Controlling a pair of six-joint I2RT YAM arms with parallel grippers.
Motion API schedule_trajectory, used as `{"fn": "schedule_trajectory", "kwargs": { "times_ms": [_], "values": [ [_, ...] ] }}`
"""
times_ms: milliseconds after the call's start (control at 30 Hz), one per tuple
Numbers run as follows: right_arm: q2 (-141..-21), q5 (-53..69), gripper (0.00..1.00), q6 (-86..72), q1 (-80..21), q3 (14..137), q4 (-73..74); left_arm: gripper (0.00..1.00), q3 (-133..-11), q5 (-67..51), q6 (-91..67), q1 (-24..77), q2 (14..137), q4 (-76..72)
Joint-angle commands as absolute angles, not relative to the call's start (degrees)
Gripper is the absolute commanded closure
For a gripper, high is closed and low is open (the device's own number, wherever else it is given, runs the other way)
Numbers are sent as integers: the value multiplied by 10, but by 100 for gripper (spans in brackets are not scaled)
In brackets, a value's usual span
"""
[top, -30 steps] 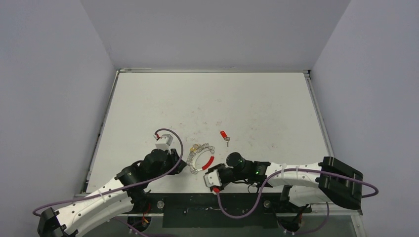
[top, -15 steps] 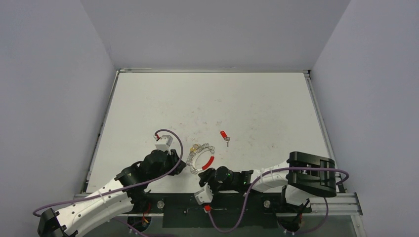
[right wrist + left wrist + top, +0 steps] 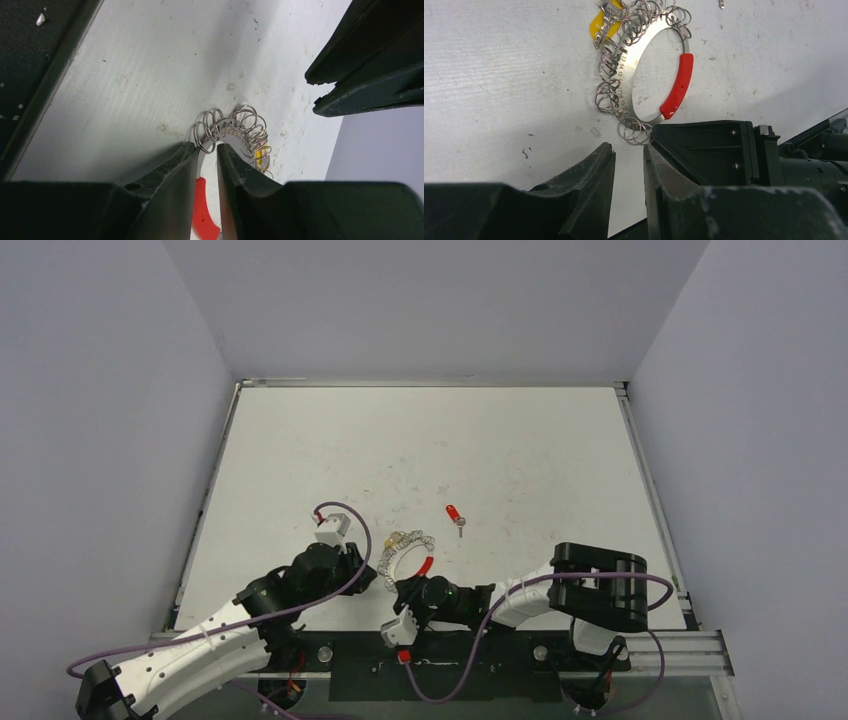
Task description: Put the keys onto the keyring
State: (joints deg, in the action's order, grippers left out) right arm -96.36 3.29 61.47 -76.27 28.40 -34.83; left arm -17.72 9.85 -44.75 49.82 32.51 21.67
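Observation:
The keyring (image 3: 398,556) lies flat near the front edge, a metal band hung with small wire loops and a red sleeve (image 3: 424,566). A yellow-headed key (image 3: 597,27) sits among its far loops. The red-headed key (image 3: 453,512) lies loose on the table behind it. My left gripper (image 3: 629,149) is open a narrow gap with nothing in it, just short of the keyring (image 3: 624,70). My right gripper (image 3: 206,148) stands astride the keyring (image 3: 235,131), jaws narrow, with wire loops at its fingertips and bare table still showing beside it.
The table's front edge and a black rail (image 3: 440,665) run just on the near side of both grippers. The right gripper's black body (image 3: 714,150) is close against my left fingers. Grey walls enclose the white table (image 3: 500,460) on three sides.
The right arm has swung left along the front edge, its gripper has come onto the keyring's near side and its jaws have narrowed. The left arm, keyring and red key have not moved.

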Motion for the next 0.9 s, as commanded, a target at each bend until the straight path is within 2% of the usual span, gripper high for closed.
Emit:
{"fn": "schedule_trajectory", "kwargs": {
  "times_ms": [0, 200, 433, 733, 867],
  "values": [
    [-973, 10, 79, 608, -765, 285, -354, 74, -185, 99, -442, 499, 325, 194],
    [-967, 2, 100, 583, -765, 286, -361, 74, -184, 100, -442, 498, 325, 193],
    [-925, 32, 100, 518, -749, 284, -367, 74, -187, 100, -442, 498, 323, 201],
    [-822, 169, 100, 377, -678, 291, -301, 74, -187, 96, -434, 498, 316, 200],
    [-821, 183, 99, 461, -676, 288, -253, 74, -187, 93, -429, 499, 318, 197]
  ]
}}
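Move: The keyring lies flat, its near end between the right hand's half-open fingertips; its middle is about 5 cm ahead, 2 cm to the right and 1 cm below. The yellow key, on its far side, is some 10 cm ahead and 1 cm left, equally low; the loose red key is about 13 cm ahead and 12 cm right. From the idle left hand, the keyring's middle is roughly 4 cm ahead, 7 cm right and 7 cm below. At the keyring's near end, beside its last small wire rings, the right fingers close fully while the hand creeps forward less than 1 cm. The hand then rises about 6 cm off the keyring, drifting forward and slightly right, its wrist tipping some 20 degrees so the fingers point less steeply down; they stay shut. ##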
